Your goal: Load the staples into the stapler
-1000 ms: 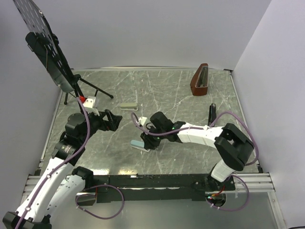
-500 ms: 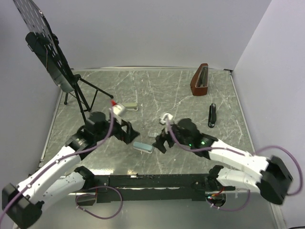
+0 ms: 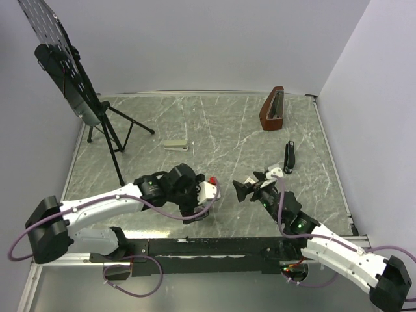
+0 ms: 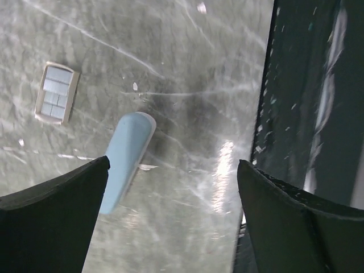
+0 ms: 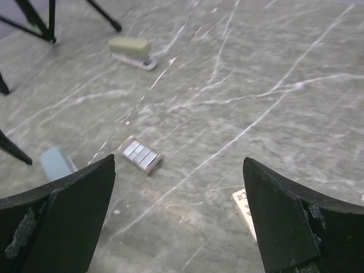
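The black stapler [image 3: 289, 156] lies shut at the right of the table, beyond both grippers. The staples [image 5: 140, 154] are silvery strips in a small tan tray, which the left wrist view also catches [image 4: 56, 94]. A whitish-tan box piece [image 5: 244, 207] lies by my right finger. My left gripper [image 3: 194, 210] is open [image 4: 173, 165] just above the table near its front edge, with a light blue piece [image 4: 133, 152] by its left finger. My right gripper [image 3: 250, 184] is open [image 5: 179, 161] and holds nothing, pointing left toward the staple tray.
A grey-green stapler [image 3: 175, 145] lies at mid-table [image 5: 132, 48]. A brown holder [image 3: 273, 109] stands at the back right. A black stand with tripod legs [image 3: 107, 127] occupies the left side. The dark mounting rail [image 4: 307, 102] runs along the table's near edge.
My right arm pulled back from the light blue piece toward the right and its jaws opened. My left arm swung from the left side to over that piece.
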Controlling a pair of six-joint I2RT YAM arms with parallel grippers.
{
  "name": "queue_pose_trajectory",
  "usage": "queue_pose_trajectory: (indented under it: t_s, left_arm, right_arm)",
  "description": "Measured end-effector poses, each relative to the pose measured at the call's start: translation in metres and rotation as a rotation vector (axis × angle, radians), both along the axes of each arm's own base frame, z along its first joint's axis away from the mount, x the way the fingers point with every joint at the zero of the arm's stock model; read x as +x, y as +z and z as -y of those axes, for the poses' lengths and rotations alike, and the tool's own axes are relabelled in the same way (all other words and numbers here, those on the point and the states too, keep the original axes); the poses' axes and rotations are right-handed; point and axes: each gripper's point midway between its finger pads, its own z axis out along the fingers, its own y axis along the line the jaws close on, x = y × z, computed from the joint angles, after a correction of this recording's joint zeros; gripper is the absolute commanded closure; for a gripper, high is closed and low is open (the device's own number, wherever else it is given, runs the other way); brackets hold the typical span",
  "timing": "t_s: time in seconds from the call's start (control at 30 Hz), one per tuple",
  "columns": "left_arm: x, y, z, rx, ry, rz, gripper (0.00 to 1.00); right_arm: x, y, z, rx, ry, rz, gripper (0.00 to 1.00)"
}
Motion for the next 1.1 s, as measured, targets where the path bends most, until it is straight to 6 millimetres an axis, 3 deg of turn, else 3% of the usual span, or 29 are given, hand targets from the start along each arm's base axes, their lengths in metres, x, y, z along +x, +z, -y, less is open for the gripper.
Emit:
queue_pose_trajectory:
  t_s: [0.1,0.17,0.27,0.47,0.63,0.97,1.1]
  left_arm:
    - [0.003,-0.010,0.001,0.057,-0.077,0.041,0.11]
    - [0.006,-0.014,0.003,0.087,-0.111,0.057,0.25]
    - [0.012,-0.025,0.008,0.136,-0.156,0.064,0.35]
    - [0.018,-0.050,0.013,0.218,-0.201,0.046,0.36]
    - [0.030,-0.049,0.020,0.219,-0.199,0.060,0.34]
    - [0.038,-0.071,0.011,0.277,-0.184,0.012,0.34]
    - [0.036,-0.081,0.010,0.304,-0.192,-0.019,0.47]
  right_arm:
    - [0.001,0.000,0.009,0.028,-0.038,0.030,0.00]
    - [0.001,0.001,0.012,0.043,-0.053,0.044,0.00]
    - [0.002,0.004,0.014,0.064,-0.066,0.063,0.00]
    - [0.004,-0.002,0.013,0.050,-0.069,0.053,0.00]
    - [0.005,-0.004,0.012,0.042,-0.068,0.050,0.00]
    - [0.006,-0.003,0.010,0.047,-0.062,0.055,0.00]
    - [0.006,-0.007,0.008,0.037,-0.052,0.046,0.00]
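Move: The blue stapler lies about 6 cm ahead of the left hand, roughly level with it sideways and some 9 cm below, its front end pointing to the robot's right. The box of staples sits about 6 cm farther out than the stapler and 7 cm to its right; a cream box lies some 12 cm ahead of the left hand and 22 cm to its right, both near table height. From the right hand the stapler is about 21 cm to the left, level in reach and 13 cm lower. The left hand sinks about 8 cm in all onto the blue stapler while reaching some 4 cm forward: steeply down first, then forward at nearly the same height, then down again until its fingertips stand either side of the stapler's front part. On the way the fingers tip some 15 degrees closer to straight down, the hand turns about 10 degrees clockwise, and the wide-open fingers narrow to about two thirds open, with no grip on the stapler to be seen yet. ##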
